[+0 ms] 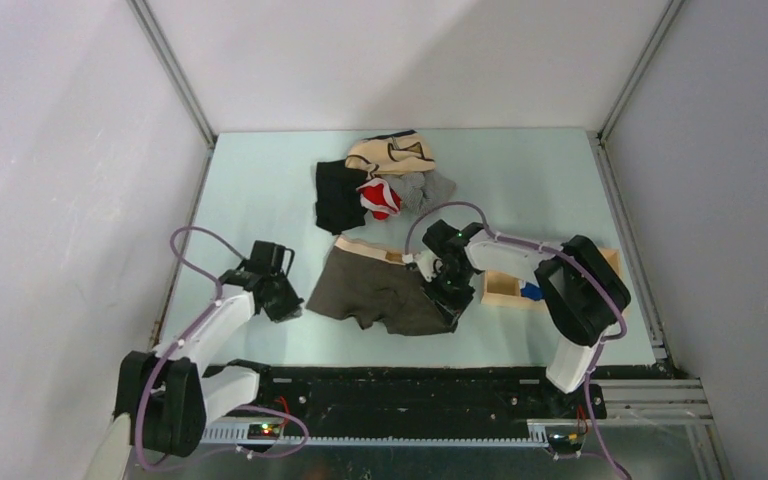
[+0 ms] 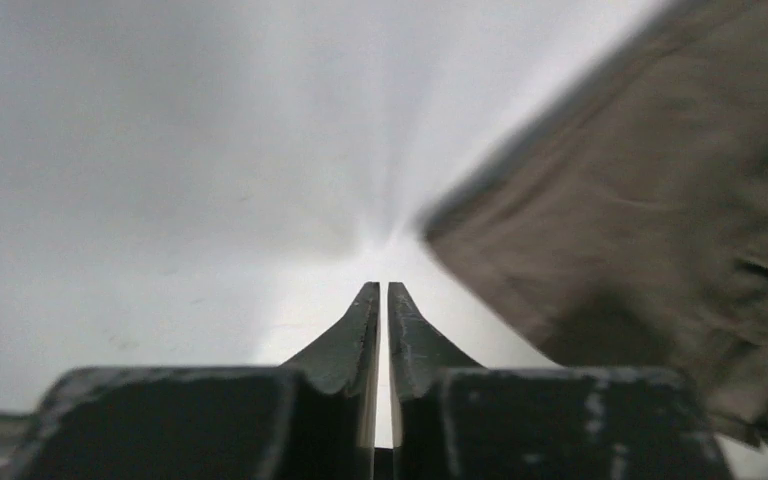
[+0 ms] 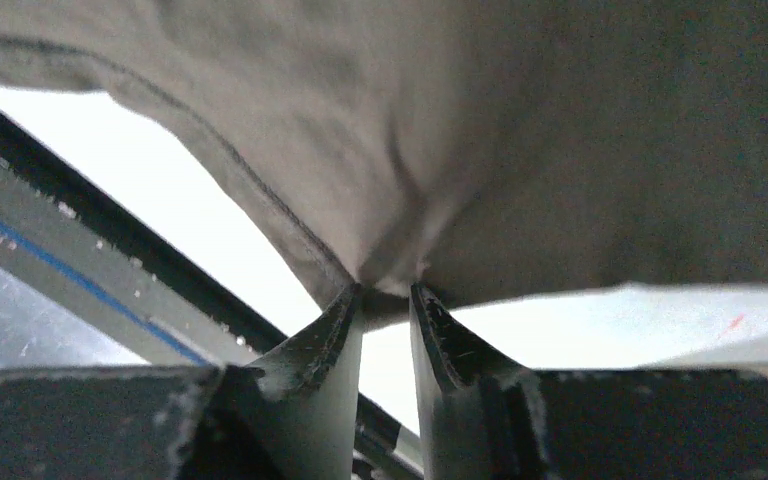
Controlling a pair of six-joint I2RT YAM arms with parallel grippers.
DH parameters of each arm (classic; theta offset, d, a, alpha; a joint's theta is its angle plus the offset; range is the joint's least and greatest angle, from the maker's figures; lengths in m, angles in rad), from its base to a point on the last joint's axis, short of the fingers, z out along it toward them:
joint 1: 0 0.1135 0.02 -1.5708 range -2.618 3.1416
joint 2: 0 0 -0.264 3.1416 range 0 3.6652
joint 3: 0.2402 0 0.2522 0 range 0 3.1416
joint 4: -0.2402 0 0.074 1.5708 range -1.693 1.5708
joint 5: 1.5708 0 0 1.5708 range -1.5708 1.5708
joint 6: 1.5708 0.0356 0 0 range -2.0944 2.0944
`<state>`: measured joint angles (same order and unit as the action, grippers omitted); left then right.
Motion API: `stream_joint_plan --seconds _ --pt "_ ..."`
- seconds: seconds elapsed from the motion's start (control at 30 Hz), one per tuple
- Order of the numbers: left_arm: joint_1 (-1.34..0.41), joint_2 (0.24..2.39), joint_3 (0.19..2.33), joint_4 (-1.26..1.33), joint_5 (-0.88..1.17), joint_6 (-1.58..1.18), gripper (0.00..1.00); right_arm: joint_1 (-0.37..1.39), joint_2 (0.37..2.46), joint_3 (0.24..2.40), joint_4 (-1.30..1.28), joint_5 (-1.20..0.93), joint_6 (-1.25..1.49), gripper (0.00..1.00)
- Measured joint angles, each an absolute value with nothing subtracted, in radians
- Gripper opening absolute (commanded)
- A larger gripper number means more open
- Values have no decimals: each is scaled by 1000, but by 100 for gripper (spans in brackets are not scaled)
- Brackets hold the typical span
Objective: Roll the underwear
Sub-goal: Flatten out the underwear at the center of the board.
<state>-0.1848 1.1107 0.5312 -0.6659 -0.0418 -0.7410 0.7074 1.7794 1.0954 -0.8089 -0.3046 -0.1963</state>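
Note:
The underwear (image 1: 380, 290), dark olive-brown with a cream waistband at its far edge, lies spread flat on the pale table. My left gripper (image 1: 285, 300) sits just off its left leg edge, shut with nothing between its fingers (image 2: 382, 288); the brown cloth (image 2: 640, 220) fills the right of the left wrist view. My right gripper (image 1: 450, 300) is at the garment's right side. In the right wrist view its fingertips (image 3: 385, 292) stand slightly apart and are opening, with nothing pinched between them, the puckered cloth lying on the table.
A pile of other garments lies at the back: a black one (image 1: 338, 195), a beige one with dark trim (image 1: 392, 152), a red-and-white one (image 1: 380, 197) and a grey one (image 1: 425, 187). A small wooden box (image 1: 505, 290) stands right of the right gripper. A black rail (image 1: 410, 385) runs along the near edge.

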Motion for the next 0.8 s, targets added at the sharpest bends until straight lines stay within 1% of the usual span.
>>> stream_joint_plan --seconds 0.03,0.07,0.1,0.13,0.17,0.2,0.3,0.4,0.43,0.47,0.5,0.53,0.57,0.6,0.67,0.7,0.8 --pt "-185 1101 539 -659 -30 -728 27 702 1773 1094 -828 -308 -202 34" --pt "-185 1089 554 -638 -4 -711 31 687 1760 1093 -850 -322 -214 39" --pt "-185 1084 572 -605 28 -691 37 667 1738 1092 -861 -340 -225 41" --pt "-185 1084 597 -566 60 -670 39 638 1705 1092 -866 -361 -238 47" --pt "-186 1086 617 -530 88 -648 42 615 1674 1092 -865 -378 -245 50" --pt "-187 1093 643 -478 127 -619 43 569 1621 1092 -850 -414 -250 55" --pt "-198 1127 680 -363 220 -530 44 467 1530 1105 -781 -463 -235 58" --pt "-229 1201 708 -284 291 -439 46 399 1576 1174 -701 -472 -177 58" --pt "-237 1230 720 -270 305 -416 47 386 1611 1198 -670 -469 -149 64" --pt "-243 1268 738 -259 316 -393 50 373 1656 1219 -631 -467 -123 69" --pt "-245 1295 753 -250 320 -380 52 366 1696 1234 -602 -459 -97 85" --pt "-247 1331 778 -245 321 -364 56 360 1727 1243 -587 -450 -78 92" --pt "-247 1381 817 -239 319 -356 58 356 1769 1262 -581 -433 -56 98" --pt "-247 1423 852 -233 314 -348 60 357 1796 1274 -576 -422 -34 98" --pt "-247 1514 929 -225 287 -339 64 360 1857 1313 -573 -397 0 96" --pt "-247 1558 969 -223 263 -338 66 361 1890 1336 -570 -385 25 93" --pt "-247 1654 1059 -226 176 -339 74 364 1938 1370 -563 -364 77 88"
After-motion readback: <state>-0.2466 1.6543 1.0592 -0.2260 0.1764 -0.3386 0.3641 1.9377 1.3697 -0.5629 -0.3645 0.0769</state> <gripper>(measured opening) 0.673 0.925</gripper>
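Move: For the left hand, the underwear waistband's left end lies some 18 cm ahead and 9 cm to the right, about 2 cm below; the black cloth is roughly 27 cm ahead and 9 cm right. For the right hand, the waistband's right end lies about 16 cm straight ahead, 1 cm below. The wooden box's middle is some 9 cm ahead and 20 cm right of this hand; the red-and-white cloth is about 29 cm ahead and 15 cm left. Up and then forward, both hands leave the leg end of the underwear for the two waistband corners. The right lifts off the right leg's hem, arcs about 18 cm forward, then sinks over its corner while opening nearly fully; the left goes some 21 cm forward and 9 cm right, staying raised, tilting its fingers forward and opening about two-thirds. Both wrists turn about 30 degrees clockwise. ##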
